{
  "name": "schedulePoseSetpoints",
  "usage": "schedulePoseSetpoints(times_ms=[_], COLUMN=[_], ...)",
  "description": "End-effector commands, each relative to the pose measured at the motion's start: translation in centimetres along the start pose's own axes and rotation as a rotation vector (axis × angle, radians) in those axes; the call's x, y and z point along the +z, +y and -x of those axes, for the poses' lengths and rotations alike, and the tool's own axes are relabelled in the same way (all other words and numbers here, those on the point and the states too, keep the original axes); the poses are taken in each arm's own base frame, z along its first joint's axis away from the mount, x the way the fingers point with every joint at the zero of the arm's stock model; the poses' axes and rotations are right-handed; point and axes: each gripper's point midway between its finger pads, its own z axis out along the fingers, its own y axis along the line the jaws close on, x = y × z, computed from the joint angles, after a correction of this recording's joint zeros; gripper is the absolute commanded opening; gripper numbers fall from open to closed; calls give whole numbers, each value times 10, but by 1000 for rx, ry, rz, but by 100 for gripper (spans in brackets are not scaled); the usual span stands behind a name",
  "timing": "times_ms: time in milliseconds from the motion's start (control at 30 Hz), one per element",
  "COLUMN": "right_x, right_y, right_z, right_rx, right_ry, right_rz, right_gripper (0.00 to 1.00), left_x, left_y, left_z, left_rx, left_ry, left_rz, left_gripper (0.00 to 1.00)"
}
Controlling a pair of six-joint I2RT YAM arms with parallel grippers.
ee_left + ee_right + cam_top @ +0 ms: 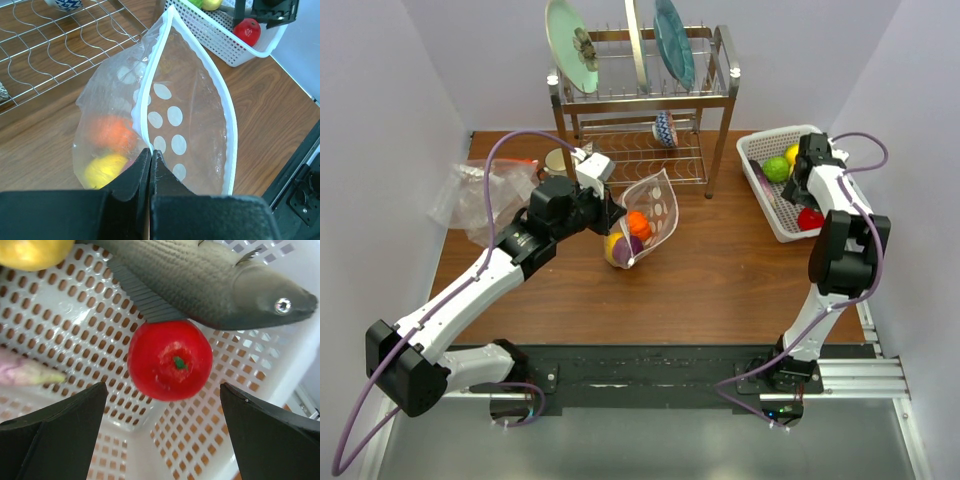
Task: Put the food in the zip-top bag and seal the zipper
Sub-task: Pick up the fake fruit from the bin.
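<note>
The dotted zip-top bag (655, 212) stands open on the table (720, 280), mouth toward the right. It holds an orange fruit (638, 223), a yellow one (615, 250) and a purple one (633, 244). My left gripper (613, 214) is shut on the bag's zipper (148, 90) at the near rim, fingertips pinched together (151, 152). The orange (112, 132) and yellow (104, 171) fruits show through the plastic. My right gripper (808, 190) is open over the white basket (760, 148), jaws wide (162, 390) on either side of a red fruit (170, 360), not touching it.
The basket also holds a green fruit (776, 168), a yellow fruit (792, 153), a grey toy fish (200, 285) and a pale purple piece (25, 372). A metal dish rack (640, 100) with plates stands behind the bag. Plain crumpled plastic (480, 195) lies at the left.
</note>
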Motion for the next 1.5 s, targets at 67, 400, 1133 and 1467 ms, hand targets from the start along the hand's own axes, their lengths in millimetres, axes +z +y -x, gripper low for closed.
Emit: schedulePoseSetpoints(times_ms=[67, 400, 1133, 1467], right_x=[29, 21, -236, -380], right_y=[-1, -5, 64, 101], right_z=[2, 21, 28, -36], right_rx=[82, 157, 57, -105], right_ry=[-3, -60, -317, -341], right_rz=[-26, 2, 1042, 1488], right_gripper=[98, 61, 51, 49], left_x=[-4, -4, 0, 0], left_y=[-3, 0, 1, 2], left_z=[17, 18, 14, 13], left_rx=[-2, 2, 0, 1], left_ry=[-64, -68, -55, -50], left_rz=[-17, -2, -2, 4], left_gripper=[0, 0, 0, 0])
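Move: The red tomato sits in the white basket just under the open right fingers, some 3 cm to their right, level with them fore and aft, and about 4 cm below. The fish lies beside it, roughly 10 cm to the hand's right and 2 cm ahead; a yellow fruit is about 15 cm straight ahead, and the pink vegetable some 10 cm ahead and 8 cm left, all a little lower than the hand. From the left hand the tomato is about 52 cm right, 12 cm ahead and 21 cm lower. The right hand sinks about 4 cm and eases some 2 cm to its right, fingers straddling the red tomato, and closes about a quarter of its opening until the pads pinch it from both sides. Keeping that grip, it rises about 26 cm out of the basket and sweeps about 28 cm left and slightly back, faster as it goes, past the basket's left rim towards the bag that the left hand still pinches, while the wrist swings up and counter-clockwise until the fingers point left at the bag instead of down. ##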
